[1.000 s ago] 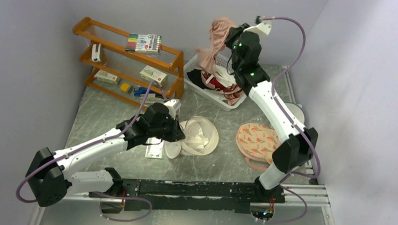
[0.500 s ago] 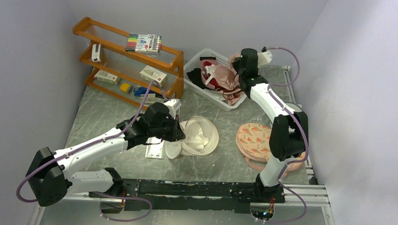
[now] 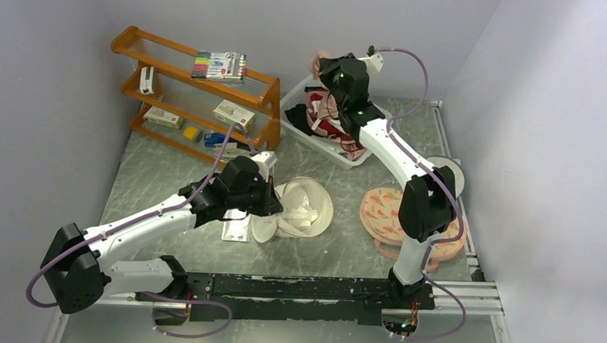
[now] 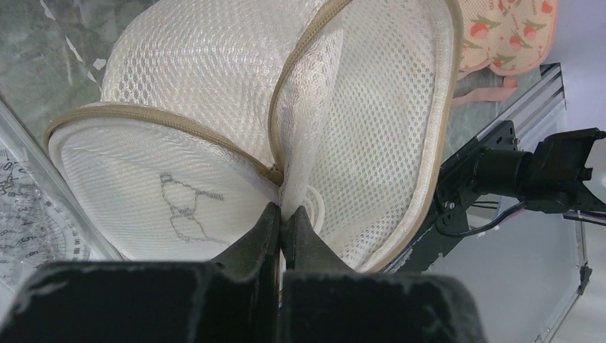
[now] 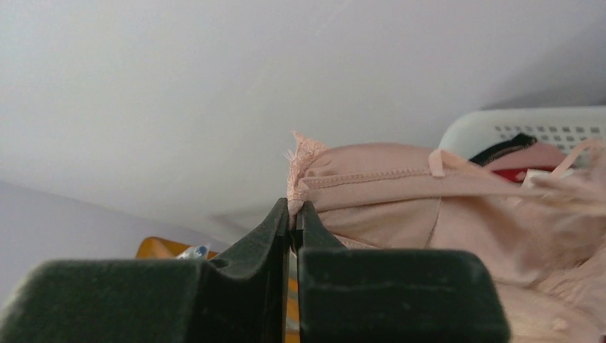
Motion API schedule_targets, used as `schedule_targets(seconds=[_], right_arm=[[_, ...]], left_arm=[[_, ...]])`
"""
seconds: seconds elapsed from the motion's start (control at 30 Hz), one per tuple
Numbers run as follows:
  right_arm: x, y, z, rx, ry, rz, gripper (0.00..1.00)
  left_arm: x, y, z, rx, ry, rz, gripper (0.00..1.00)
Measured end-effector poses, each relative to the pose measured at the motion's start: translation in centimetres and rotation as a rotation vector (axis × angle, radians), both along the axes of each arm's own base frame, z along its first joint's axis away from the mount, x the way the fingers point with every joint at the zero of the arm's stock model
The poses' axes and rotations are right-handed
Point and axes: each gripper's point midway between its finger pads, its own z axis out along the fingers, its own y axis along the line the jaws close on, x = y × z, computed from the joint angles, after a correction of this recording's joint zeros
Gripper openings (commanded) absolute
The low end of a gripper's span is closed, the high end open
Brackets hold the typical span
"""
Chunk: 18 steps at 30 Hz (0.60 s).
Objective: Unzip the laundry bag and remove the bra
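Observation:
The laundry bag lies unzipped in the middle of the table, its cream mesh halves spread apart along the beige zip. My left gripper is shut on a fold of its mesh at the zip seam. The small black emblem shows on the lower half. At the back, above the white basket, my right gripper is shut on the lace edge of the pink bra. Only a small pink bit of the bra shows in the top view.
The basket holds red, black and pink garments. A wooden shelf with markers and small boxes stands back left. Peach fruit-patterned pads lie to the right of the bag, a grey disc behind them. A clear ruler lies under my left wrist.
The right arm dipped with the bra toward the basket's right side, then swung left and up over the basket's back. The left arm and the bag stayed still.

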Motion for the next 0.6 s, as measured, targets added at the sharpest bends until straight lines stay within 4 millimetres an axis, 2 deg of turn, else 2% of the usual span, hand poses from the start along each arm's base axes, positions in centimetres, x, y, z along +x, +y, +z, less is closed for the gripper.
schedule_targets(seconds=[0.1, 0.17, 0.27, 0.4, 0.47, 0.53, 0.6], right_arm=[[0.0, 0.4, 0.7, -0.028, -0.032, -0.017, 0.0], [0.4, -0.3, -0.4, -0.086, -0.026, -0.056, 0.0], [0.9, -1.4, -3.8, -0.219, 0.013, -0.103, 0.0], [0.6, -2.2, -10.3, -0.423, 0.104, -0.099, 0.0], [0.4, -1.9, -13.1, -0.516, 0.141, -0.07, 0.0], [0.0, -1.1, -15.0, -0.578, 0.163, -0.034, 0.0], [-0.5, 0.0, -16.6, -0.615, 0.181, 0.018, 0.04]], left_arm=[[0.0, 0.0, 0.3, -0.007, -0.006, 0.0, 0.07], [-0.1, 0.1, 0.6, -0.013, -0.012, 0.0, 0.07], [-0.1, 0.1, 0.7, -0.017, -0.016, 0.0, 0.07], [-0.1, 0.1, 0.8, -0.017, -0.016, 0.0, 0.07], [-0.1, 0.1, 0.7, -0.017, -0.015, -0.001, 0.07], [-0.1, 0.0, 0.7, -0.017, -0.012, -0.004, 0.07], [-0.1, -0.1, 0.5, -0.016, -0.007, -0.007, 0.07]])
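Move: The right hand holds the bra by its lace edge, high over the left part of the laundry basket. The basket's middle lies about 3 cm farther out, 6 cm to the right and some 27 cm below, with the black cloth in it some 2 cm ahead, 3 cm left and 28 cm below the hand. The wooden shelf stands about 34 cm to the left, 2 cm ahead and 22 cm lower. From the left hand, the basket is roughly 38 cm ahead, 17 cm right and 8 cm below. The right hand lowers the bra some 17 cm, almost straight down, towards the clothes in the white basket, gathering speed after a brief hover and ending back over nearly the same spot. On the way the wrist rolls about 35 degrees so that the hand's left side dips and the fingers tip slightly down, while they stay shut on the lace edge. ##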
